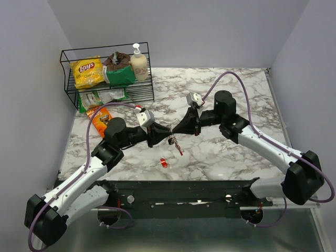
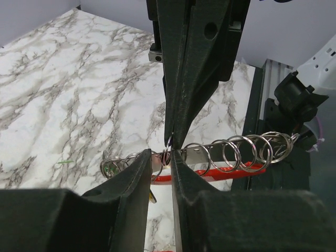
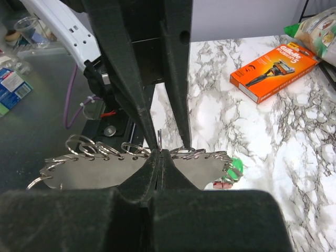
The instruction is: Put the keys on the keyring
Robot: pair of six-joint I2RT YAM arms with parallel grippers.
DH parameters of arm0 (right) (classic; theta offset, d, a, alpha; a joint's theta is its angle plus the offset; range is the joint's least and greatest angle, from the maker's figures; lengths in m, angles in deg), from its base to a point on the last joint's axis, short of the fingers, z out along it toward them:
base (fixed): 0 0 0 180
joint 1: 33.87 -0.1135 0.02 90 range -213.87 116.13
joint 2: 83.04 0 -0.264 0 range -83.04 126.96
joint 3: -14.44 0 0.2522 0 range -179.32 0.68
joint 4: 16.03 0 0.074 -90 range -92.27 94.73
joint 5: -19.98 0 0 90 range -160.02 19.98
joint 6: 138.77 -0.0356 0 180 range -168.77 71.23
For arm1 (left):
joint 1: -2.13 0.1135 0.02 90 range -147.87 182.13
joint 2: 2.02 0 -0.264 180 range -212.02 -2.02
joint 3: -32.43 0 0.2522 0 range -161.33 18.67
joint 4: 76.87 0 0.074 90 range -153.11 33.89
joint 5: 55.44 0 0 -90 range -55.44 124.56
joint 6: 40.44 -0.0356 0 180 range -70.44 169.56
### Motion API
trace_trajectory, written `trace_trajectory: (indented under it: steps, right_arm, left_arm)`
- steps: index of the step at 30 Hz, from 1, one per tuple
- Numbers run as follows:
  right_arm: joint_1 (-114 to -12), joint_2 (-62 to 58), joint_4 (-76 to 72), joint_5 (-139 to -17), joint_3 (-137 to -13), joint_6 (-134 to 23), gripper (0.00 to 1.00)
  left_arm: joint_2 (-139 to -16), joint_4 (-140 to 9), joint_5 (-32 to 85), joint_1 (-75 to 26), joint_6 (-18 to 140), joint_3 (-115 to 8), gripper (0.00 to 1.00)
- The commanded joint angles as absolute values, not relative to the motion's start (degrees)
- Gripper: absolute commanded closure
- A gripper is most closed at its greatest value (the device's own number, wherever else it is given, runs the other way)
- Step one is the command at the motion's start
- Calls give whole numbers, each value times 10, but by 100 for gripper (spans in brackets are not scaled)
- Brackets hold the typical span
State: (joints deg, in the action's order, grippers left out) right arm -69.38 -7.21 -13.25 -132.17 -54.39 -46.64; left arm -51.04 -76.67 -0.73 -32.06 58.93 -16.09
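The keyring [image 1: 176,144] hangs above the marble table between my two grippers: a red curved loop [image 2: 210,176] under a silvery plate [image 3: 94,173] edged with several metal rings. My right gripper [image 3: 159,152] is shut on a small ring at the plate's edge; in the left wrist view its fingers [image 2: 170,140] come down from above. My left gripper [image 2: 163,157] is open a little, its fingertips straddling that same ring. A green-headed key [image 3: 233,169] hangs on the end rings and also shows in the left wrist view [image 2: 113,168]. A red-headed key [image 1: 164,163] lies loose on the table.
A black wire basket [image 1: 68,79] at the back left holds a Lay's bag [image 1: 87,71], a green bag and a soap bottle [image 1: 138,63]. An orange Gillette box [image 3: 273,63] lies in front of it. A black rail [image 1: 184,191] runs along the near edge.
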Motion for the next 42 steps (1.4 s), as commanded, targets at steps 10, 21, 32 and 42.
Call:
trace_trajectory:
  steps: [10,21,32,42]
  right_arm:
    - [-696,-68,-152,-1313,-546,-470,95]
    - [-696,-100,-167,-1096,-516,-517,27]
    - [-696,-106,-99,-1010,-465,-543,4]
    - [-702,-32,20,-978,-494,-608,4]
  left_arm:
    - [-498,-806,-16,-319,597,-152,100]
    - [-464,-801,91,-319,587,-114,100]
    - [-453,-759,311,-318,590,-87,100]
    - [-408,-708,471,-274,638,-69,100]
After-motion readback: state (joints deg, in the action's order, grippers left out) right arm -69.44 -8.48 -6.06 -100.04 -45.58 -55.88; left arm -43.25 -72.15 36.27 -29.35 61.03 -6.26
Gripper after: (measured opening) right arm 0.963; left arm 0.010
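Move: The keyring is held upright at the closed right fingertips, its strip's middle about 2 cm back from and 2 cm below both hand points, because the left fingers already stand, part open, around its small end ring. The loose red key lies on the table nearly under both hands, some 2 cm ahead, 3 cm to the left and 19 cm down. The razor box is far off, roughly 25 cm ahead and 33 cm left of the left hand. Staying almost in place, the left fingers shut on the keyring's small ring; only then do the right fingers let go and open wide. The left hand carries the keyring left, forward and down, some 13 cm in all, swinging about 40 degrees counter-clockwise. The empty right hand clears forward, turning clockwise, then sinks about 10 cm with fingertips tilting down, drawing nearer the loose red key. ##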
